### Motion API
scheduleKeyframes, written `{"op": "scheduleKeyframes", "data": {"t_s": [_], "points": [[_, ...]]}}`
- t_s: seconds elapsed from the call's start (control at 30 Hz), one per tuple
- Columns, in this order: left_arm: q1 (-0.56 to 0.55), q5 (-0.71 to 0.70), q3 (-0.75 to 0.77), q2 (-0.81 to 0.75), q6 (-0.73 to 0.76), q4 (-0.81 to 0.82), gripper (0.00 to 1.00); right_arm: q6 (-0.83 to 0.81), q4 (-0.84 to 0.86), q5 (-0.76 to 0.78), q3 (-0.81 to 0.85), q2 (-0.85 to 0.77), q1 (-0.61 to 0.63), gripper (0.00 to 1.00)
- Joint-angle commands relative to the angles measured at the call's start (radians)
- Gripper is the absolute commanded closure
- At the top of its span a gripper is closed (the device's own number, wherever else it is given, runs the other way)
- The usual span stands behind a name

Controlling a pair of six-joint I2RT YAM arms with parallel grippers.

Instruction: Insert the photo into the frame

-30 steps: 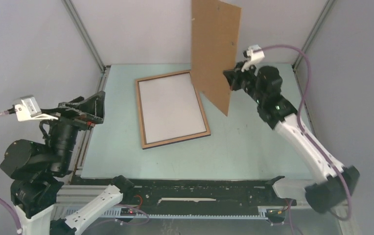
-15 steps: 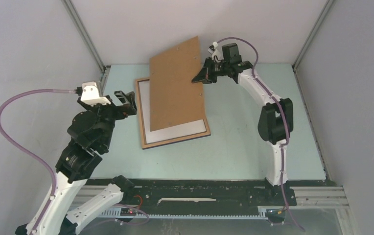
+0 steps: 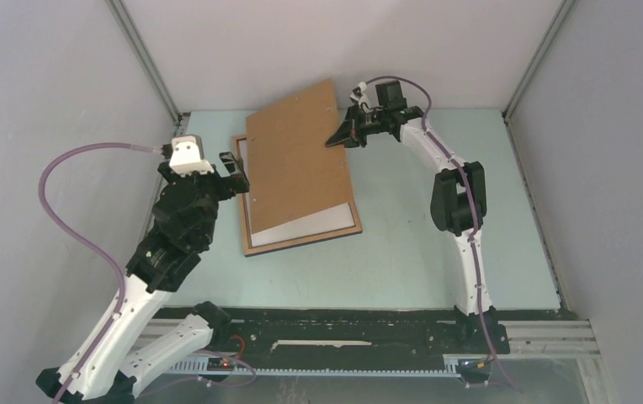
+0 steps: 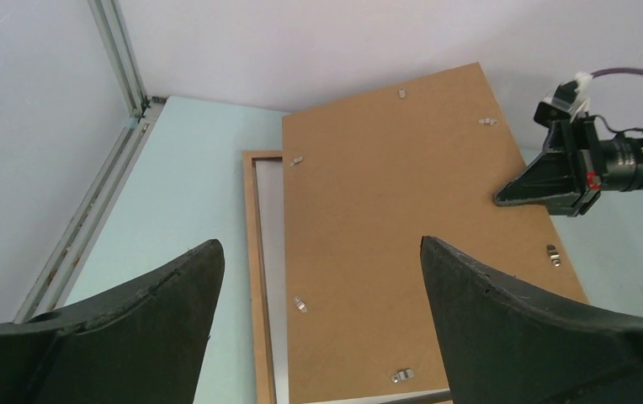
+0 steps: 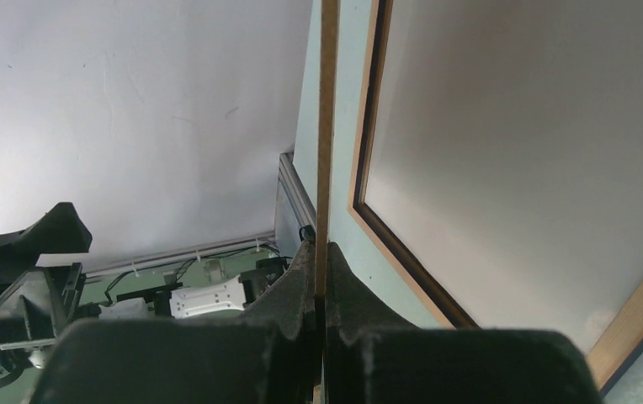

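The photo (image 3: 297,156) shows its brown fibreboard back, with small metal clips on it. It hangs tilted over the frame (image 3: 301,242), its far edge raised. The frame lies flat on the pale green table, brown wood face up, with a pale pane inside. My right gripper (image 3: 335,141) is shut on the photo's right edge. In the right wrist view the board (image 5: 327,126) runs edge-on between the closed fingers (image 5: 301,278), beside the frame (image 5: 360,168). My left gripper (image 3: 234,168) is open and empty at the frame's far left corner. The left wrist view shows the photo (image 4: 411,236) and the frame (image 4: 255,278).
Grey walls and aluminium corner posts (image 3: 146,59) enclose the table. A black rail (image 3: 343,324) runs along the near edge. The right arm (image 3: 457,194) reaches across the table's right half.
The right gripper has swung the photo from upright at the back down and left, tilted over the frame. The left arm has moved right and down to the frame's left edge.
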Motion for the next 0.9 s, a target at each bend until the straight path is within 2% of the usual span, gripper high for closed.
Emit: {"op": "scheduleKeyframes", "data": {"t_s": [0.0,0.33,0.87], "points": [[0.026,0.012,-0.035,0.016,0.002,0.049,0.06,-0.009,-0.007,-0.084,0.114,0.041,0.001,1.00],[0.036,0.015,-0.046,0.017,-0.002,0.052,0.07,-0.005,-0.051,-0.096,0.277,0.187,0.023,1.00],[0.046,0.030,-0.051,0.005,-0.010,0.056,0.07,0.024,-0.014,-0.133,0.290,0.260,0.044,1.00]]}}
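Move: The brown backing board, pinched by its right edge in the right hand, has its middle about 12 cm to the left of that hand, roughly level front to back and 4 cm lower. It is being taken to the frame, whose middle is about 10 cm left of the right hand, 2 cm back and some 18 cm below. From the empty left hand the frame's middle is about 15 cm ahead, 10 cm right and 34 cm below. The backing board, far edge still raised, is lowered by the right hand some 6 cm towards the frame, easing about 2 cm forward early on and 2 cm left as it sinks. The wrist tips the far edge down by about 5 degrees, while the shut fingers keep their pinch on the board's right edge. ##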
